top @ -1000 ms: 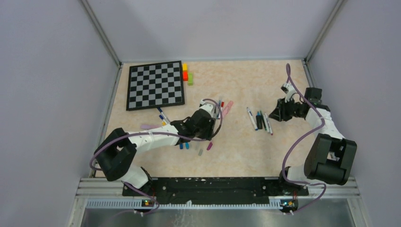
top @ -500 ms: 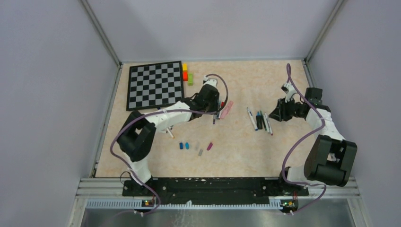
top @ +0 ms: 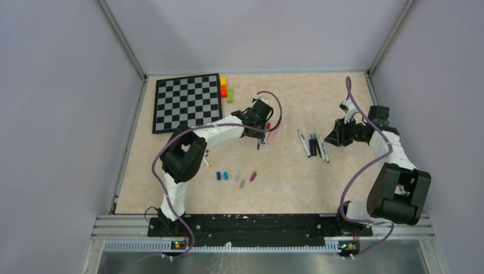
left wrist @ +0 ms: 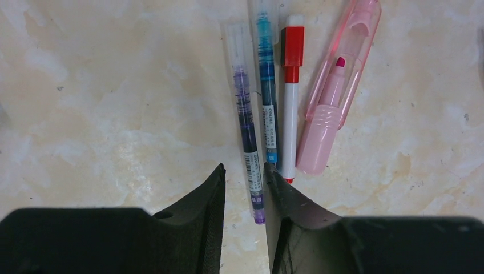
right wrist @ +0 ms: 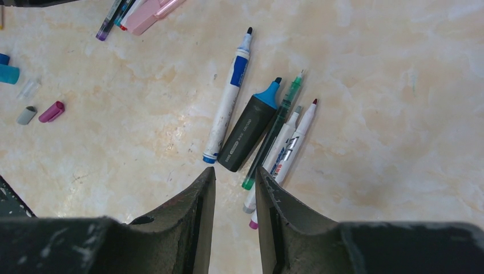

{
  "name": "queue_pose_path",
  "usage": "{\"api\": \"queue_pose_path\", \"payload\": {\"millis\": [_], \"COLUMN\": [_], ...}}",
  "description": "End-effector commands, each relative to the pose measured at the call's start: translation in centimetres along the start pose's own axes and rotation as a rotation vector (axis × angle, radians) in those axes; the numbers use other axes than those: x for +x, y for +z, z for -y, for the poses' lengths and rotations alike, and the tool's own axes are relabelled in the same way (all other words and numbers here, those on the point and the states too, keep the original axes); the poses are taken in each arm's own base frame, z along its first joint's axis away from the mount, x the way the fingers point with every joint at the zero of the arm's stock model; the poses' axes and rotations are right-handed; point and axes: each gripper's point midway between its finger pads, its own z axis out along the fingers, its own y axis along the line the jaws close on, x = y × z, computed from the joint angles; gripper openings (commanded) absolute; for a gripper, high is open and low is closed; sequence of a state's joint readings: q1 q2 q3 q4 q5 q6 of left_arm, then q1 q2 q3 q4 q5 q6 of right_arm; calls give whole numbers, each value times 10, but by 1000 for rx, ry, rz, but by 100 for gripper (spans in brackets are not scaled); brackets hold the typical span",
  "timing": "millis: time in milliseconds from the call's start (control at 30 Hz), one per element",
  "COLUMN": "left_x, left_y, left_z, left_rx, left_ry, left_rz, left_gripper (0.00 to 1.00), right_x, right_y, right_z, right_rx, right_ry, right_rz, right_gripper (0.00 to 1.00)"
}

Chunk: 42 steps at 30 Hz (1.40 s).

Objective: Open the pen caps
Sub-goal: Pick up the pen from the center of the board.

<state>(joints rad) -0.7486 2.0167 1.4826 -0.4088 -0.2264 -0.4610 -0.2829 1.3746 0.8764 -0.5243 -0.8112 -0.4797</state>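
Four capped pens lie side by side in the left wrist view: a purple pen [left wrist: 247, 120] and a teal pen [left wrist: 266, 85] with clear pen caps, a white marker with a red cap [left wrist: 292, 48], and a pink highlighter [left wrist: 334, 97] under a clear pink cap. My left gripper [left wrist: 243, 168] is narrowly open. The purple pen's tail lies between its fingers, close to the right one. My right gripper [right wrist: 236, 171] is open and empty, just short of several uncapped pens [right wrist: 251, 128]. Loose caps [top: 226, 176] lie on the table between the arms, with a magenta one [right wrist: 51, 111] among them.
A chessboard [top: 187, 103] lies at the back left, with yellow [top: 223, 81], red [top: 224, 90] and green [top: 230, 95] blocks beside it. Metal rails edge the table on the left and right. The left arm [top: 194, 140] stretches across the table's middle left.
My left arm swung away from the loose caps towards the back, over to the capped pens, and its jaws narrowed. The right arm has not moved.
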Motion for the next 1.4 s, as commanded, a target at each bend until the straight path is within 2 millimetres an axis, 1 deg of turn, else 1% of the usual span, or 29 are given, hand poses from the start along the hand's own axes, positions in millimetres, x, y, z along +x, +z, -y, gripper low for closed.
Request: {"api": "queue_pose_path", "payload": {"millis": [0, 367, 467, 833, 900, 1100, 1200, 1233, 1367], "left_x": [-12, -5, -1, 17, 20, 28, 25, 22, 0], "left_y": [0, 11, 14, 24, 25, 26, 24, 22, 3], "left_z": [6, 9, 9, 3, 1, -12, -17, -18, -22], "left_rx": [9, 11, 10, -14, -23, -64, -70, -68, -83], "left_ry": [23, 38, 42, 59, 64, 67, 66, 68, 84], "left_rz": [10, -23, -38, -97, -107, -138, -138, -132, -67], "left_gripper": [34, 33, 28, 25, 23, 11, 2, 0, 0], "right_x": [-10, -10, -10, -10, -10, -12, -13, -14, -19], "right_y": [-7, -7, -7, -7, -7, -8, -9, -10, -15], "right_z": [-2, -2, -2, -3, -3, -4, -6, -6, -13], "right_rx": [0, 1, 1, -1, 0, -3, -6, -7, -16], "right_ry": [-49, -51, -51, -52, -53, -56, -59, -59, -74], "right_rz": [40, 41, 41, 41, 42, 46, 50, 51, 74], "right_gripper": [31, 31, 31, 31, 31, 31, 31, 31, 31]}}
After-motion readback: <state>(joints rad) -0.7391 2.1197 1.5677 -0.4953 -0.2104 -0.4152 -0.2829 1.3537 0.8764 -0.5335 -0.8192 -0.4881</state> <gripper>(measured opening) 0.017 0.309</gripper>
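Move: The purple pen's middle lies about 3 cm ahead of the left hand, 1 cm to its right and 3 cm below. To the hand's right are the teal pen (3 cm, 5 ahead), the red marker (4 cm, 3 ahead) and the pink highlighter (7 cm, 4 ahead), all 3 cm down. From the idle right hand, the purple pen is some 29 cm left, 3 ahead and 9 below. The left hand sinks about 3 cm onto the purple pen, then closes, pinching its body behind the middle. ##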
